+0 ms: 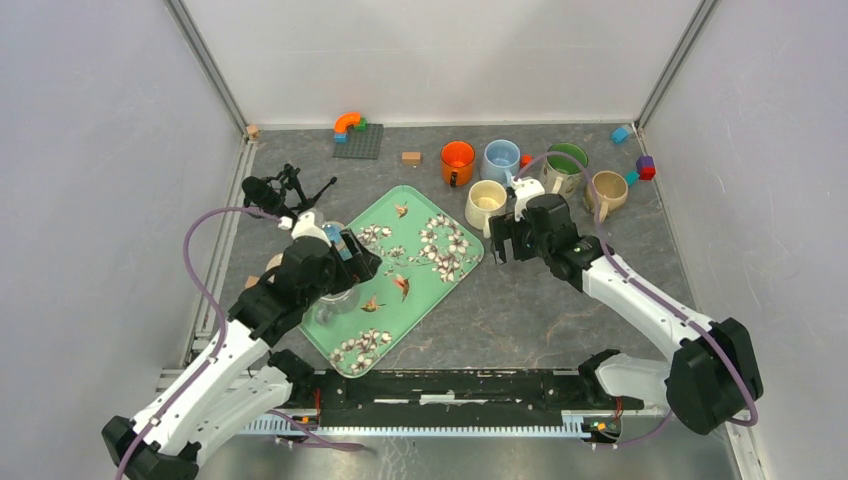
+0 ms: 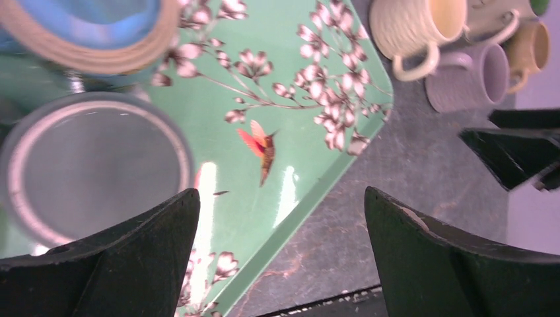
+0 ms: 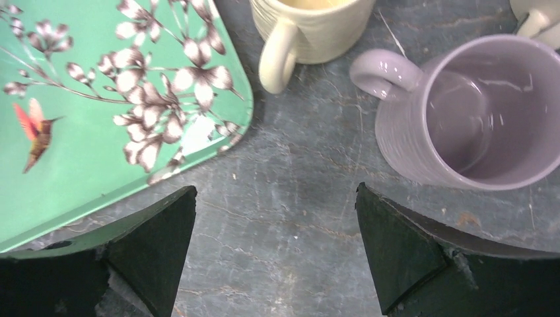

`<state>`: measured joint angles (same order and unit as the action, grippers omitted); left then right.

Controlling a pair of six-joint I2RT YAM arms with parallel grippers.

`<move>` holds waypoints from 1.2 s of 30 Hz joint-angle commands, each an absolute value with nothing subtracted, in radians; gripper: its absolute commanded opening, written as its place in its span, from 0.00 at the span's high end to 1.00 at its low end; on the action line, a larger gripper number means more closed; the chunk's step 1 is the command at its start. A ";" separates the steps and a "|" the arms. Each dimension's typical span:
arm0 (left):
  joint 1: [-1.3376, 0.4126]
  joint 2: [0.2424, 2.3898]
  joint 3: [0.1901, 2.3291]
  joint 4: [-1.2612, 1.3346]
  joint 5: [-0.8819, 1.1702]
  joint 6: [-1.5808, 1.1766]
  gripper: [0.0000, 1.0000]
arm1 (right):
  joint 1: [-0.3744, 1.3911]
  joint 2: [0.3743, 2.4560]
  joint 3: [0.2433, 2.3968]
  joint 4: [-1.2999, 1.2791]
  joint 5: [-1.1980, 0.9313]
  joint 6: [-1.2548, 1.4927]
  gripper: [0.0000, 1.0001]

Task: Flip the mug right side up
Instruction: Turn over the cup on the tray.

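Observation:
A lavender mug (image 3: 475, 112) stands upright on the dark tabletop, mouth up and handle pointing left, beside a cream mug (image 3: 310, 30). My right gripper (image 3: 276, 187) hangs open just in front of it, fingers apart over bare table, touching nothing. In the top view my right wrist mostly hides this mug. My left gripper (image 2: 280, 191) is open over the left side of the green floral tray (image 2: 310, 142). A grey round cup (image 2: 92, 172) and a blue one with a tan rim (image 2: 86, 33) sit on the tray to its left; I cannot tell which way up they are.
Orange (image 1: 457, 160), blue (image 1: 500, 158), green (image 1: 566, 160) and tan (image 1: 607, 190) mugs stand upright at the back right near the cream mug (image 1: 486, 200). A grey baseplate with bricks (image 1: 357, 140) and loose blocks lie along the back wall. A black figure (image 1: 285, 190) lies left of the tray.

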<state>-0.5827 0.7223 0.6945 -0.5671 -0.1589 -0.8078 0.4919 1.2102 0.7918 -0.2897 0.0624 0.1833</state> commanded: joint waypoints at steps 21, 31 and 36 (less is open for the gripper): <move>-0.581 0.652 0.638 -0.923 -0.522 -1.115 0.00 | 0.495 1.188 0.764 -0.161 -0.041 0.198 0.02; -0.580 0.646 0.578 -0.843 -0.531 -1.092 0.00 | 0.494 1.181 0.779 -0.174 -0.039 0.187 0.02; -0.581 0.653 0.554 -0.759 -0.500 -1.037 0.00 | 0.494 1.175 0.778 -0.176 -0.041 0.193 0.02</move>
<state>-0.5827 0.6506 0.5766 -0.8597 -0.4808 -1.0492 0.4927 1.1938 0.7700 -0.2028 -0.0277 0.1898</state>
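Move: Some 7 cm to the left of the left hand, about level with it fore and aft and 12 cm below, stands the upside-down grey mug on the tray. The blue mug is about 10 cm farther out than the grey one and 2 cm to its left; the peach mug stands roughly 11 cm left of the grey one and 4 cm farther out. From the right hand the grey mug is about 36 cm left, 8 cm back and 7 cm below. Swinging left about 8 cm, the open left hand turns some 20 degrees counter-clockwise and tips further down to line up with the grey mug. It sinks about 7 cm, mostly in the second half, while drawing back 3 cm, and ends with its fingers close behind the mug, no contact visible. The right hand eases about 2 cm left and slightly up, clear of the lilac mug. ##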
